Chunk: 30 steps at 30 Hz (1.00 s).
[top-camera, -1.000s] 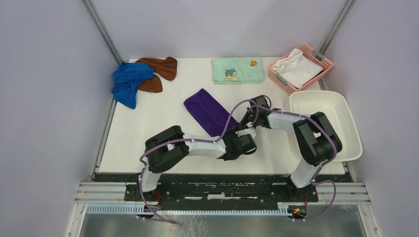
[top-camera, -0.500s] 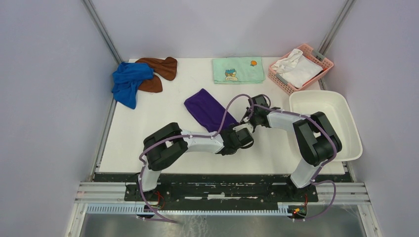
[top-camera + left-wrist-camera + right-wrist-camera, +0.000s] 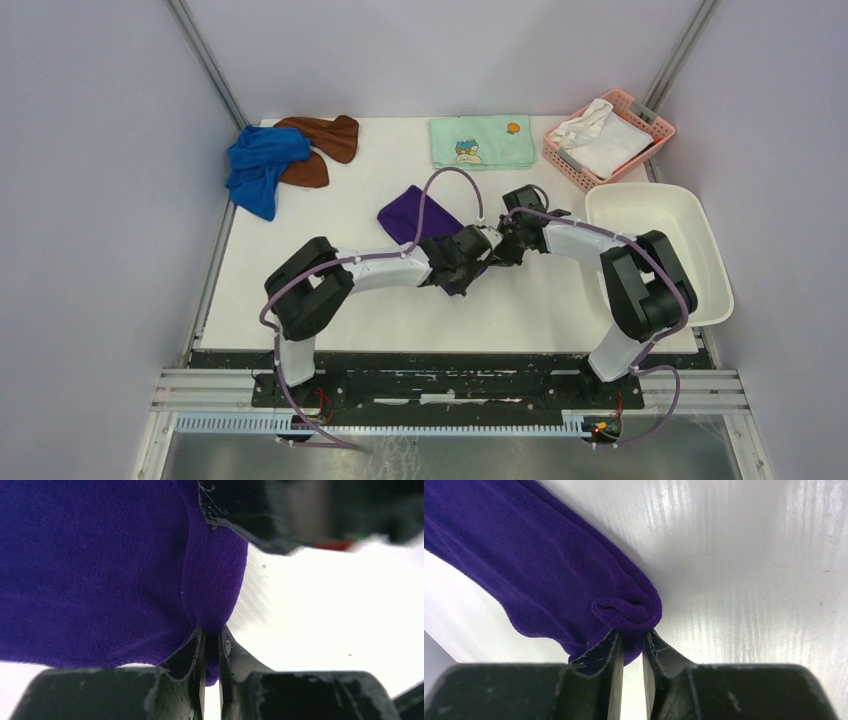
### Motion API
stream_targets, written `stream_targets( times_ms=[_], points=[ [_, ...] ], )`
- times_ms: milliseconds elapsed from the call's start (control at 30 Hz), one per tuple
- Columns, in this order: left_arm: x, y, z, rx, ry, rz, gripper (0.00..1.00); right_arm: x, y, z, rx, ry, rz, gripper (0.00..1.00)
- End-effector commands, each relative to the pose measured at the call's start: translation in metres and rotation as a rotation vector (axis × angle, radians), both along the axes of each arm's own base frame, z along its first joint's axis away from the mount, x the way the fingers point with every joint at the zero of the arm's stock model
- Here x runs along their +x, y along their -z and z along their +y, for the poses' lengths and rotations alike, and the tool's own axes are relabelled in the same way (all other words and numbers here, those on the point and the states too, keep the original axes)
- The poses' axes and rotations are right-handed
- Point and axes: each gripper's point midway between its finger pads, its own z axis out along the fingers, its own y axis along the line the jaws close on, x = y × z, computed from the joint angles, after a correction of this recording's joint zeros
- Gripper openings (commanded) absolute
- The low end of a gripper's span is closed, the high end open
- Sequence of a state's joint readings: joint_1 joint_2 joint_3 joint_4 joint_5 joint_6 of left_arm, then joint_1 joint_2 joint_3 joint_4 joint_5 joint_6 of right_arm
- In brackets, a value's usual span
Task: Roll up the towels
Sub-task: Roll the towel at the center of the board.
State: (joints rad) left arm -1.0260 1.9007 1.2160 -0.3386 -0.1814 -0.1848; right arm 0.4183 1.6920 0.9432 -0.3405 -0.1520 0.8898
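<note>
The dark purple towel [image 3: 412,214] lies in the middle of the table, its near right end bunched up where both arms meet. My left gripper [image 3: 210,630] is shut on a fold at that end of the purple towel [image 3: 100,565]. My right gripper [image 3: 630,634] is shut on the small rolled end of the same towel [image 3: 549,575]. Seen from above, the left gripper [image 3: 478,256] and right gripper [image 3: 503,247] almost touch. The royal blue towel [image 3: 258,165] and the rust-brown towel [image 3: 322,138] lie crumpled together at the far left corner.
A pale green cartoon-print towel [image 3: 482,142] lies flat at the back. A pink basket [image 3: 650,118] holding a white cloth [image 3: 600,138] stands at the back right. A white tub [image 3: 712,262] sits along the right edge. Grey walls enclose the table.
Both grippers have moved only a little. The left jaws have closed on the cloth.
</note>
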Motion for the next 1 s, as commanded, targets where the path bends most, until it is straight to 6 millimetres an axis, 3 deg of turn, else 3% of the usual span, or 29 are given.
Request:
stream_targets(
  times_ms=[0,267,700,867,967],
  points=[
    [-0.038,0.003,-0.011,-0.211,-0.005,0.352,0.09,0.017,-0.035,0.0,-0.002,-0.042,-0.134,0.29],
    [-0.024,-0.012,-0.008,-0.495,-0.105,0.579,0.09,0.018,-0.059,0.005,0.066,-0.074,-0.258,0.55],
    [-0.006,-0.013,0.0,-0.724,-0.274,0.796,0.09,0.012,-0.04,-0.007,0.031,-0.01,-0.191,0.65],
    [-0.004,-0.012,0.003,-0.788,-0.332,0.853,0.09,0.009,-0.051,-0.012,0.036,0.002,-0.241,0.7],
    [-0.003,-0.013,0.003,-0.82,-0.352,0.874,0.09,0.006,-0.048,-0.014,0.032,-0.012,-0.249,0.71]
  ],
)
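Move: The left fingers already pinch the near corner of the purple towel's rolled end. The right fingers still pinch its right corner, about 7 cm ahead and 7 cm right of the left hand. The unrolled far end lies roughly 24 cm ahead and 11 cm left of the left hand; the folded green towel is some 30 cm ahead of the right hand and about 2 cm left. Right hand lets go, rising about 4 cm; left keeps its pinch, twisting some 65 degrees, fingers swinging right. ##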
